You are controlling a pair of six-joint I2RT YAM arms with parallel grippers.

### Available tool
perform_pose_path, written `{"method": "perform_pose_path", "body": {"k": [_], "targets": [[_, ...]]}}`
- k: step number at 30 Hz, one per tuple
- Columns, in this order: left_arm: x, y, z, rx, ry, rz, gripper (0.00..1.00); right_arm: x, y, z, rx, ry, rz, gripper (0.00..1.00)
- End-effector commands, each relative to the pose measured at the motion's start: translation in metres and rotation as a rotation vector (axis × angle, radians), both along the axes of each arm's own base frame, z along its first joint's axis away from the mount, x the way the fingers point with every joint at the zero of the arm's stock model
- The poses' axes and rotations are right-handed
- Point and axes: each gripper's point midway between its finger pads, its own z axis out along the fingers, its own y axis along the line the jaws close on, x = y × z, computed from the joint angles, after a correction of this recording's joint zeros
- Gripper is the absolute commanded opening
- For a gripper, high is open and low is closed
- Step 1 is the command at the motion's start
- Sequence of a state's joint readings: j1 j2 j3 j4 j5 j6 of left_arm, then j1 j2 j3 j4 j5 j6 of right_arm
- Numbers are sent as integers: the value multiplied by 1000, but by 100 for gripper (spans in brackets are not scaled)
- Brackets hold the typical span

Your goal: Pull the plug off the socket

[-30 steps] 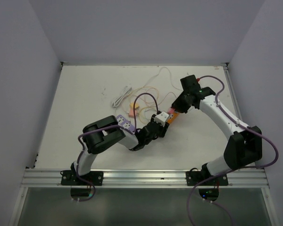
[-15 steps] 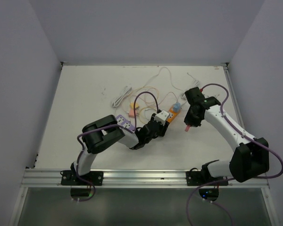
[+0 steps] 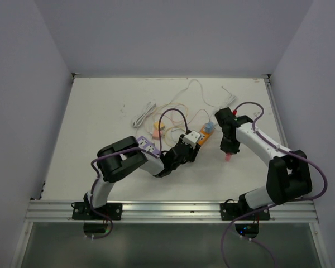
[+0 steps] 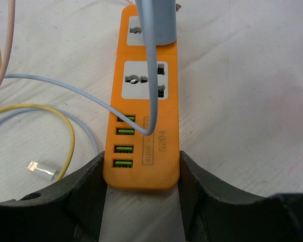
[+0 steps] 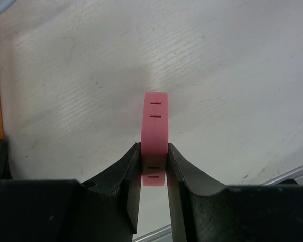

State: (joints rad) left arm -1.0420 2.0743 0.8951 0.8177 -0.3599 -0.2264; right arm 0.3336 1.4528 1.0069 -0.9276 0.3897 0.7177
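The orange socket strip (image 4: 145, 116) lies on the table, and my left gripper (image 4: 141, 171) is shut on its near end, one finger on each side. In the top view the strip (image 3: 200, 138) sits mid-table with my left gripper (image 3: 188, 146) at its left end. A light blue plug (image 4: 159, 20) with its cable sits in the far outlet. The pink plug (image 5: 155, 121) is off the strip, pinched in my right gripper (image 5: 154, 161). From above, it (image 3: 229, 157) hangs to the right of the strip, under my right gripper (image 3: 229, 153).
Thin yellow, pink and white cables (image 3: 181, 106) loop behind the strip. A coiled white cable (image 3: 144, 113) lies at the back left, and small pink and yellow pieces (image 3: 159, 129) lie near it. A yellow cable (image 4: 65, 121) and a loose connector (image 4: 40, 169) lie left of the strip.
My right gripper has pulled the pink plug out of the strip, carrying it right and toward the near edge. The left gripper and strip have stayed put.
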Motion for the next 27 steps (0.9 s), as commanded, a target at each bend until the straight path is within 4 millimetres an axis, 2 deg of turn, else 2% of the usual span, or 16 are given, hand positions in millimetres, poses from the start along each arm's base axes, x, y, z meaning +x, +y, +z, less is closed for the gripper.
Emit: {"method": "perform_pose_path", "body": {"k": [1, 2, 5, 8, 10, 13, 17, 20, 21, 23, 27], "targets": [[-10, 39, -55, 180, 125, 50, 0, 10, 9, -5, 47, -36, 9, 30], [-10, 39, -55, 181, 126, 50, 0, 9, 11, -6, 55, -32, 11, 33], [-10, 39, -56, 183, 126, 49, 0, 12, 13, 2, 72, -59, 20, 50], [-9, 39, -57, 185, 126, 50, 0, 17, 15, 15, 88, -105, 32, 56], [-9, 39, -57, 187, 126, 52, 0, 21, 17, 24, 103, -134, 42, 57], [-9, 39, -58, 189, 128, 51, 0, 34, 23, 48, 134, -213, 59, 57], [-9, 39, -58, 189, 128, 52, 0, 60, 36, 85, 189, -345, 96, 57], [-10, 38, -58, 191, 128, 50, 0, 79, 48, 100, 234, -394, 105, 57], [-10, 38, -59, 192, 130, 49, 0, 84, 52, 95, 239, -377, 102, 57], [-9, 38, -58, 192, 127, 50, 0, 97, 60, 101, 268, -394, 89, 57], [-10, 38, -59, 195, 128, 51, 0, 116, 72, 92, 307, -394, 39, 57]]}}
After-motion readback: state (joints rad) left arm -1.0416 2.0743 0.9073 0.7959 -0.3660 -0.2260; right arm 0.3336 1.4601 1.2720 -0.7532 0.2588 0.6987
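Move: The right hand still pinches the pink plug above a bare spot of table, some 7 cm straight below it. From that hand the blue plug sits about 13 cm ahead, 7 cm to the left and 3 cm lower, on the orange socket, whose middle is some 11 cm ahead, 9 cm left and 6 cm down. From the left hand, which grips the socket's near end, that bare spot lies about 13 cm right, 5 cm back and 2 cm lower, the blue plug 8 cm ahead, 6 cm right and 3 cm up. The right hand sinks barely a centimetre and spreads its fingers to let go of the pink plug above the table, then climbs about 10 cm while sweeping some 10 cm forward and 6 cm left, until it hangs open above and just short of the blue plug, its fingers tilting forward by some 25 degrees. The left hand stays put, keeping its grip on the socket's near end. ##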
